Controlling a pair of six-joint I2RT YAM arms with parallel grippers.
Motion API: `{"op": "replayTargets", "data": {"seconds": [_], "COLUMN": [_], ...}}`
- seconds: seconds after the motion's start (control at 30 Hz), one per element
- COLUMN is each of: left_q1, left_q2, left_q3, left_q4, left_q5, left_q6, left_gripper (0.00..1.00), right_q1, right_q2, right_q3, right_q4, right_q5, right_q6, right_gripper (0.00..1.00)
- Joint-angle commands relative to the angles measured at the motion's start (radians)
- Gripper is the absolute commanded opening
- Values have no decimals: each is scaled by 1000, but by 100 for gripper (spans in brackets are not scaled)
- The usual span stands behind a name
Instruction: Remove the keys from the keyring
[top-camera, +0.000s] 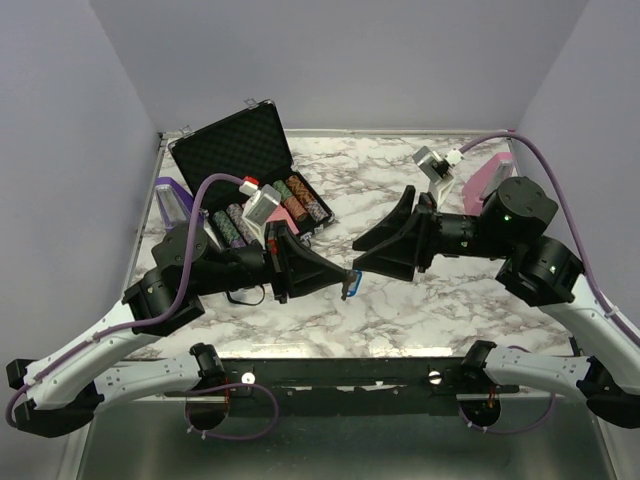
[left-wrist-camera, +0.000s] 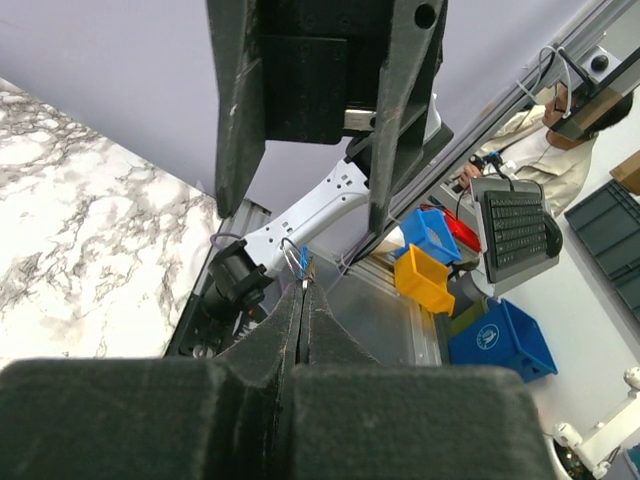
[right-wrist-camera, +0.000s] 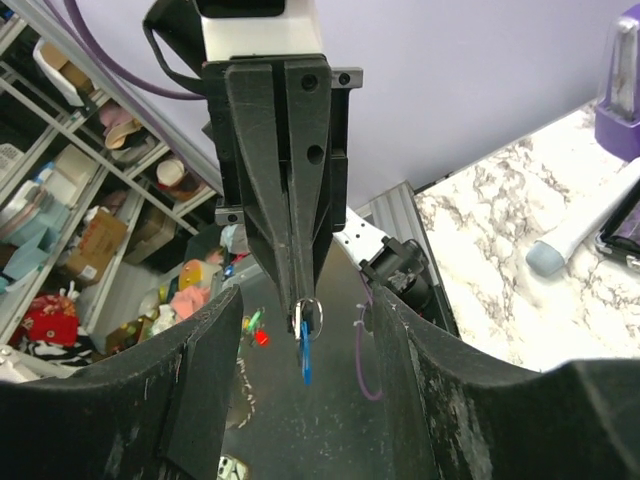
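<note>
My left gripper (top-camera: 343, 276) hangs over the middle of the marble table (top-camera: 400, 310), shut on the keyring. The thin metal ring (right-wrist-camera: 311, 317) and the blue tag (right-wrist-camera: 304, 356) dangle from its tips; the tag (top-camera: 349, 286) also shows from above. In the left wrist view the ring and tag (left-wrist-camera: 300, 262) poke out past the closed jaws. A small silver bit sits at the ring, but I cannot tell whether it is the keys. My right gripper (top-camera: 365, 250) faces the left one, open. Its fingers (right-wrist-camera: 205, 380) stand just short of the ring without touching it.
An open black poker chip case (top-camera: 250, 150) with rows of chips (top-camera: 290, 205) lies at the back left. A purple container (top-camera: 172, 200) stands at the left edge, a pink object (top-camera: 485, 178) at the back right. A pale tube (right-wrist-camera: 570, 240) lies on the marble.
</note>
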Motion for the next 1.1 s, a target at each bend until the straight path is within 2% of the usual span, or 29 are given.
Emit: {"op": "replayTargets", "data": {"seconds": [0.0,0.17,0.37,0.87,0.97,1.07], "left_q1": [-3,-3,-2,-3,-3,-3], "left_q2": [13,19,27,37,36,36], "left_q3": [40,46,55,77,81,81], "left_q4": [-25,-25,-32,-8,0,15], "left_q5": [35,57,69,97,103,121], "left_q6": [24,36,51,59,59,60], "left_gripper": [0,0,0,0,0,0], "right_q1": [6,8,8,6,6,6], "right_q2": [10,10,12,-10,-16,-19], "right_q3": [-20,-29,-40,-68,-75,-83], "right_q4": [51,54,56,41,47,56], "right_q5": [-70,-68,-76,-67,-65,-62], "right_q6": [33,35,36,32,35,38], "right_gripper": [62,56,37,35,33,25]}}
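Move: The keyring sits at the tips of my shut left fingers, about 2 cm to the right of that hand's point and level with it. From my open right hand it is some 3 cm to the left, 1 cm back and 2 cm lower. The blue tag hangs about 2 cm below the ring and 1 cm nearer my base. The keys are roughly 4 cm left of my right hand, 2 cm back and 3 cm lower. I sink my right hand nearly 2 cm and edge it a little left, so its fingertips come down around the keyring, and I close those fingers to about half their gap without shutting them. My left hand keeps its pinch on the keyring bunch, easing only about 1 cm back towards my base. ##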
